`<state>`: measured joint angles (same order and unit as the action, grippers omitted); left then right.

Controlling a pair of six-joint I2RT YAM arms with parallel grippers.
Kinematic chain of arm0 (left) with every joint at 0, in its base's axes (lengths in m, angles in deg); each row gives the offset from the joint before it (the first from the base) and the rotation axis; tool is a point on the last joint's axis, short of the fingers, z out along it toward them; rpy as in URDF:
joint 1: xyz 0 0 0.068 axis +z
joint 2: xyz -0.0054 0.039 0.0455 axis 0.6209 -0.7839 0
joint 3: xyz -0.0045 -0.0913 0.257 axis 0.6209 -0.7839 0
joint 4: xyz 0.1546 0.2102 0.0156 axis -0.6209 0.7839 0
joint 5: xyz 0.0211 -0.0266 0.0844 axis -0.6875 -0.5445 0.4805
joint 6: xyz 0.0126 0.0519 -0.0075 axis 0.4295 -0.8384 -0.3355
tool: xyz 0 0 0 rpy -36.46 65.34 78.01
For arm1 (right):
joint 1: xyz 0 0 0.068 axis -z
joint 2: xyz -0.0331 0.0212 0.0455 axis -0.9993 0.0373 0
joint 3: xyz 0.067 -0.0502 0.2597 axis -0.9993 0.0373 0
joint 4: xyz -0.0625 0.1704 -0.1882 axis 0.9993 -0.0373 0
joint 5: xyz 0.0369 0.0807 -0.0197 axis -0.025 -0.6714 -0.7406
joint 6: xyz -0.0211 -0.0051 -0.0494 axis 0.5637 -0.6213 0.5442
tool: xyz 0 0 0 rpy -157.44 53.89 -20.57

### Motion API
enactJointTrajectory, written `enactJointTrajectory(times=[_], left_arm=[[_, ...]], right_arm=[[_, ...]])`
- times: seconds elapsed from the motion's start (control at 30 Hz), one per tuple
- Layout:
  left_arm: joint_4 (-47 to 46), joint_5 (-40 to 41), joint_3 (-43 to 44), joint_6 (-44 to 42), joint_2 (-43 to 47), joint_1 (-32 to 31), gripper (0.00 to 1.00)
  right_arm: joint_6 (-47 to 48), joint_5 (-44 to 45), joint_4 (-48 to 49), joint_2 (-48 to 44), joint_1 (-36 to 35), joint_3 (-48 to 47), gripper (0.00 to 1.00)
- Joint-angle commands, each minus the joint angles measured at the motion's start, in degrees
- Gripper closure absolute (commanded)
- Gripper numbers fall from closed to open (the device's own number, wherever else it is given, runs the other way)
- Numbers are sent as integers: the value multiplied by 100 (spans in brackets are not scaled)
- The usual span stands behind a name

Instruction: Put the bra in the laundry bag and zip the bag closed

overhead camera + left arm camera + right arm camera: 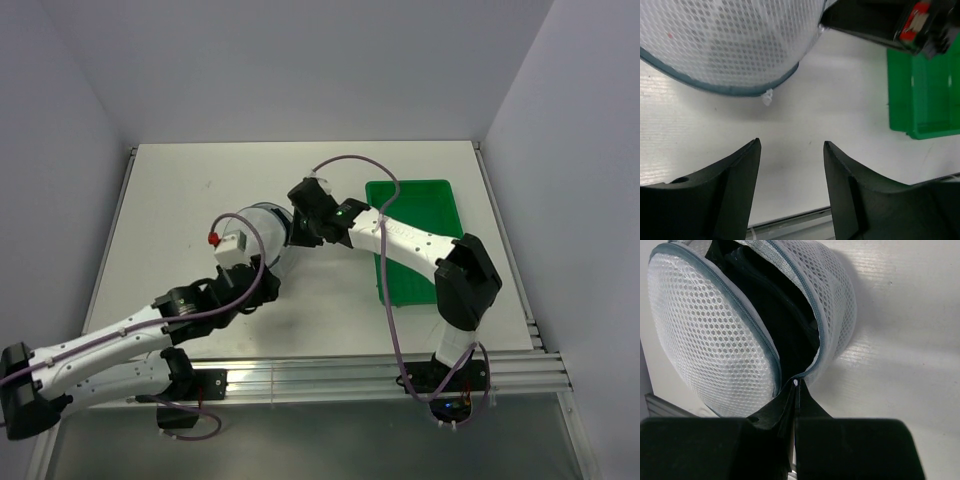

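Observation:
The laundry bag [260, 222], a white mesh cylinder, lies on its side mid-table with its grey zipper partly undone. In the right wrist view the black bra [785, 325] shows inside the gap between the lid and the body of the laundry bag [715, 340]. My right gripper [796, 386] is shut on the zipper pull [796, 383] at the end of that gap. My left gripper [791, 146] hangs open over bare table just in front of the laundry bag [730, 45], with nothing between its fingers. A small white tab [768, 97] sticks out from the bag's rim.
A green plastic tray [420, 215] stands to the right of the bag, partly under the right arm, and also shows as the green tray [925, 95] in the left wrist view. The table's front rail [350, 375] runs in front of the left gripper.

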<state>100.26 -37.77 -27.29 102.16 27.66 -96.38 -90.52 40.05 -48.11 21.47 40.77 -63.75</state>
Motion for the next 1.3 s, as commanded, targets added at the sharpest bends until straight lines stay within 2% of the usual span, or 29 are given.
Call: enactJointTrajectory(times=[0.0,0.3,0.67,1.27], left_arm=[[225,1076,121,598,-305,-413,40],[1060,2000,621,1548,-1378,-792,44],[814,2379,859,1303,-1861,-792,51],[392,2229,815,1030,-2187,-564,63]], right_arm=[[3,-45,28,70,25,-339,100],[29,-36,28,0,25,-321,100],[-15,-71,37,-115,25,-251,100],[-33,-124,72,-167,25,-216,100]])
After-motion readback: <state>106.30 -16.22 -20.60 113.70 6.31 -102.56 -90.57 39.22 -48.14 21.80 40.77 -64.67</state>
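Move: Just ahead of the left fingers, about 4 cm forward and 5 cm lower, hangs the small white tab on the near rim of the laundry bag; the bag's middle lies some 10 cm ahead, 4 cm to the left and 8 cm below. The right hand's shut fingertips stand about 11 cm ahead of the left hand, 4 cm to its right and 2 cm lower. From the right hand, the tab lies some 7 cm back, 4 cm left and 3 cm down. Sinking about 4 cm first, then easing forward some 3 cm, the left hand brings its open fingers around to the bag's white tab, its left side rolling up and the wrist turning counter-clockwise, about 15 degrees each. The fingers narrow partway, to straddle the tab's line without shutting. The right hand stays put, still pinching the end of the zip opening. ##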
